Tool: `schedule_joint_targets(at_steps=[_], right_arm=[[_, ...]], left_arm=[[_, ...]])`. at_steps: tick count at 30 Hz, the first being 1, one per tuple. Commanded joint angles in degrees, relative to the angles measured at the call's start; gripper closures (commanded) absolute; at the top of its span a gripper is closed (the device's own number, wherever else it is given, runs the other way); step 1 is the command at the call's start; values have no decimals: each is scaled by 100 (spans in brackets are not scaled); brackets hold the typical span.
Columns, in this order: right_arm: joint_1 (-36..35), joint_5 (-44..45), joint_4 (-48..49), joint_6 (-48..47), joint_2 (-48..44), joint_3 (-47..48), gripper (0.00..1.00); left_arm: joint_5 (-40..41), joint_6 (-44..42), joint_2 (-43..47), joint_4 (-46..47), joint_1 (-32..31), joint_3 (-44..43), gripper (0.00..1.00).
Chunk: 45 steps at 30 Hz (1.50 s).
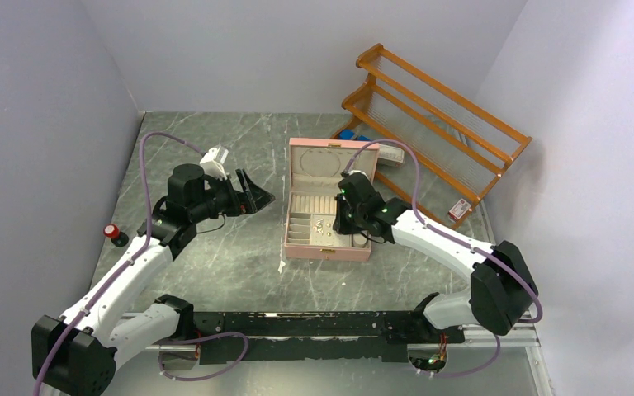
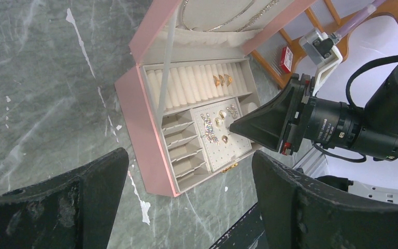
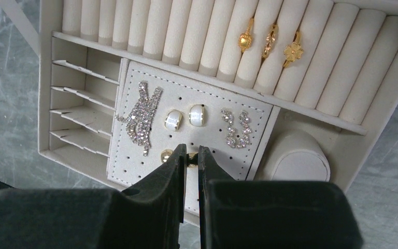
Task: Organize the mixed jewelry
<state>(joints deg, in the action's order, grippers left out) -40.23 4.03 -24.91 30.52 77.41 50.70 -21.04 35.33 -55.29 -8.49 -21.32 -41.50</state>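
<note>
The pink jewelry box (image 1: 328, 250) lies open mid-table. In the right wrist view its perforated earring pad (image 3: 223, 162) carries crystal drop earrings (image 3: 141, 118), a white-and-gold pair (image 3: 185, 118), a smaller crystal pair (image 3: 237, 127) and a gold stud (image 3: 167, 154). Three gold rings (image 3: 269, 41) sit in the ring rolls. My right gripper (image 3: 192, 155) is shut on a small gold earring (image 3: 192, 160) right at the pad's surface. My left gripper (image 1: 256, 195) hovers wide open left of the box, holding nothing; its view shows the box (image 2: 140, 124) and the right gripper's tips (image 2: 233, 126).
A wooden rack (image 1: 437, 115) leans at the back right behind the box lid (image 1: 330, 161). A round cream cushion (image 3: 295, 155) fills the compartment right of the pad. Narrow divided slots (image 3: 77, 104) lie to the left. A red-capped object (image 1: 114, 233) sits near the left wall.
</note>
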Motion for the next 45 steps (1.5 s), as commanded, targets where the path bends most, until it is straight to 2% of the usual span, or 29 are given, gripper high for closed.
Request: schedule_joint_targets(at_steps=[1, 13, 17, 23, 36, 40, 45], right_arm=[[15, 205, 117, -37, 35, -136, 93], [8, 51, 196, -90, -5, -261, 92], [23, -55, 146, -56, -27, -283, 86], [14, -102, 50, 48, -185, -250, 69], [20, 247, -69, 101, -804, 165, 64], [90, 554, -9, 39, -1189, 421, 57], [274, 1030, 302, -260, -1582, 836, 36]], left_arm=[[-59, -44, 67, 46, 5, 28, 7], [-44, -44, 85, 24, 5, 45, 7], [-48, -38, 87, 32, 5, 58, 7], [-59, -12, 80, 58, 5, 71, 7], [-58, 25, 175, 28, 5, 59, 7], [-25, 7, 209, -31, 5, 45, 7], [34, 10, 263, -64, 5, 66, 6]])
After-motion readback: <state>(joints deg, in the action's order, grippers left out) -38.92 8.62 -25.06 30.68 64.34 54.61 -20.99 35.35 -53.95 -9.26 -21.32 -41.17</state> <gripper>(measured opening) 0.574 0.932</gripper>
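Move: The right hand still holds a gold earring at its spot on the earring board, about 1 cm below the hand point, straight beneath it. From there its gold mate sits roughly 2 cm left, level with it; the white earrings 2 cm ahead and 1 cm left; the small crystal pair 3 cm ahead and 2 cm right. From the idle left hand, that spot lies some 18 cm right, 2 cm back and 13 cm down. The right fingers open, let go of the gold earring at the board, then rise about 10 cm, tilting up. ##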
